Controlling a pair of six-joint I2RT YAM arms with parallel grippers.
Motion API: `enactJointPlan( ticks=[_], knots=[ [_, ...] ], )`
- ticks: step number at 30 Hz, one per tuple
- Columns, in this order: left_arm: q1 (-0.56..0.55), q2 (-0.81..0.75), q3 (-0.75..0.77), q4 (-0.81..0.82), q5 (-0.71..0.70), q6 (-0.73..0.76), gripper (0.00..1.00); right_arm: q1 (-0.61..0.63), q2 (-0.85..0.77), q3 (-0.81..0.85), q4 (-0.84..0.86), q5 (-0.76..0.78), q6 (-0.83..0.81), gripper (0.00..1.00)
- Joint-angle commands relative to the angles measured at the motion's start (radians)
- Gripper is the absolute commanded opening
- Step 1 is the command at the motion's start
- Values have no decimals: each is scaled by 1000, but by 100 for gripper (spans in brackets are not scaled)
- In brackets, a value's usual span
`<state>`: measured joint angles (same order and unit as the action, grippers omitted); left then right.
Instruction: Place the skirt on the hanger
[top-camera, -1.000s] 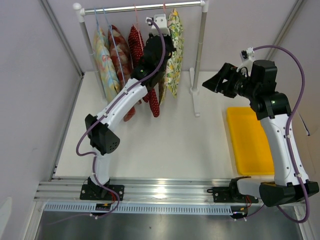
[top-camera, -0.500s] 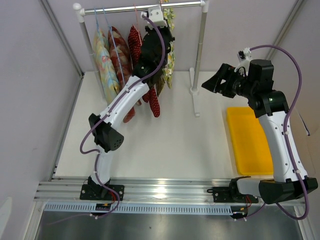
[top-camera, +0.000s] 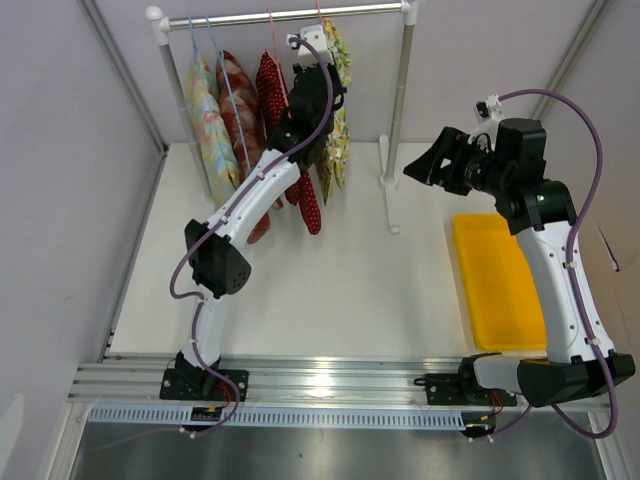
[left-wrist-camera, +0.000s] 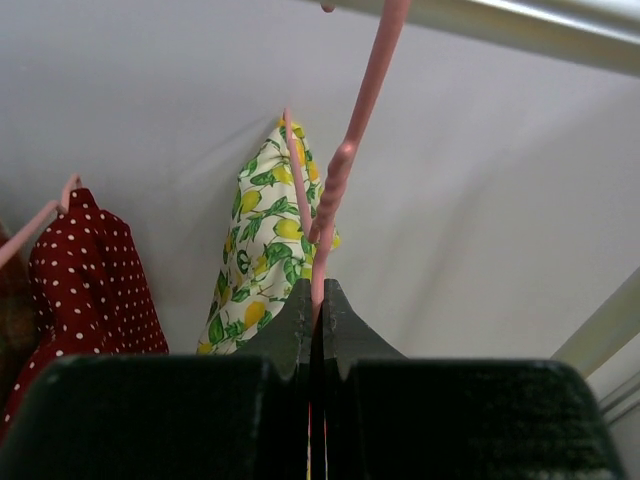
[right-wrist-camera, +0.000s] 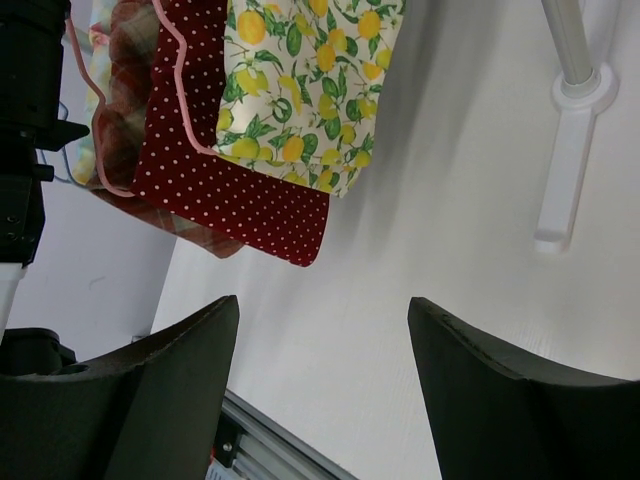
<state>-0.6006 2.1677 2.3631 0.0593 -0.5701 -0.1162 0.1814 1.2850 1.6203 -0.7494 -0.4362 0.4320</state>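
Note:
The skirt (top-camera: 338, 135), white with lemons and green leaves, hangs from the pink hanger (left-wrist-camera: 343, 170) at the rack's rail (top-camera: 290, 14). It also shows in the left wrist view (left-wrist-camera: 262, 250) and the right wrist view (right-wrist-camera: 310, 90). My left gripper (top-camera: 322, 62) is raised just under the rail, shut (left-wrist-camera: 318, 292) on the hanger's wire below its hook. The wire runs up to the rail (left-wrist-camera: 500, 20), where the frame edge cuts off the hook's top. My right gripper (top-camera: 415, 170) hangs open to the right of the rack, over bare table (right-wrist-camera: 323, 302), with nothing between its fingers.
A red white-dotted garment (top-camera: 272, 90) and a pastel floral garment (top-camera: 205, 110) hang on the same rail, left of the skirt. The rack's right post (top-camera: 397, 100) stands between the two arms. A yellow tray (top-camera: 500, 280) lies at the table's right side.
My left arm lifted the hanger and skirt toward the rail and shifted them slightly left, then settled a little lower. The right arm barely moved and stays open.

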Motion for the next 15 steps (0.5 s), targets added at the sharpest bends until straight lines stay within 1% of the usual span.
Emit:
enactJointPlan(
  ticks=[1, 4, 5, 6, 7, 8, 9, 11, 12, 15],
  knots=[
    [10, -35, -4, 31, 35, -51, 0, 4, -18, 27, 5, 8, -18, 75],
    [10, -83, -73, 40, 68, -54, 1, 6, -27, 13, 12, 10, -16, 75],
    [10, -97, -99, 51, 72, -53, 3, 4, -29, 12, 13, 7, -16, 75],
    [10, -129, -120, 65, 84, -47, 8, 4, -33, 7, 15, 7, -12, 75],
    [9, -146, -183, 79, 85, -43, 22, 4, -33, 3, 16, 8, -12, 75],
    [9, -175, -198, 106, 99, -37, 28, 4, -35, 0, 15, 8, -12, 75],
    [9, -187, -211, 109, 105, -30, 38, 3, -36, -3, 16, 8, -12, 76],
    [5, -204, -232, 96, 107, -25, 45, 1, -39, -17, 19, 10, -12, 75],
    [4, -225, -237, 94, 117, -20, 51, 1, -42, -22, 25, 7, -10, 76],
    [-11, -287, -293, 94, 136, -10, 59, 0, -50, -36, 36, 4, -6, 76]
  ],
)
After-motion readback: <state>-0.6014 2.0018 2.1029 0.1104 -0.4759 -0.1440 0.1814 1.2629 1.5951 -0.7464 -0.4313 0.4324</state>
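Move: The skirt's pink hanger is already between the left fingers, its hook at the rail; the rail lies some 9 cm above this hand and about 4 cm ahead. The skirt hangs about 18 cm below the hand and 3 cm ahead. The red dotted garment is roughly 11 cm to the left, 3 cm ahead and 18 cm below. From the idle right hand, the rail's hooking spot is about 27 cm ahead, 22 cm left and 17 cm up. The pink hanger, still pinched just below its neck, is eased down about 1.5 cm by the left hand so that its hook settles onto the rail. The fingers then open to a little over half, letting go of the wire, and the hand draws straight back towards the robot by some 3 cm, rising slightly at the end with a small clockwise turn. ##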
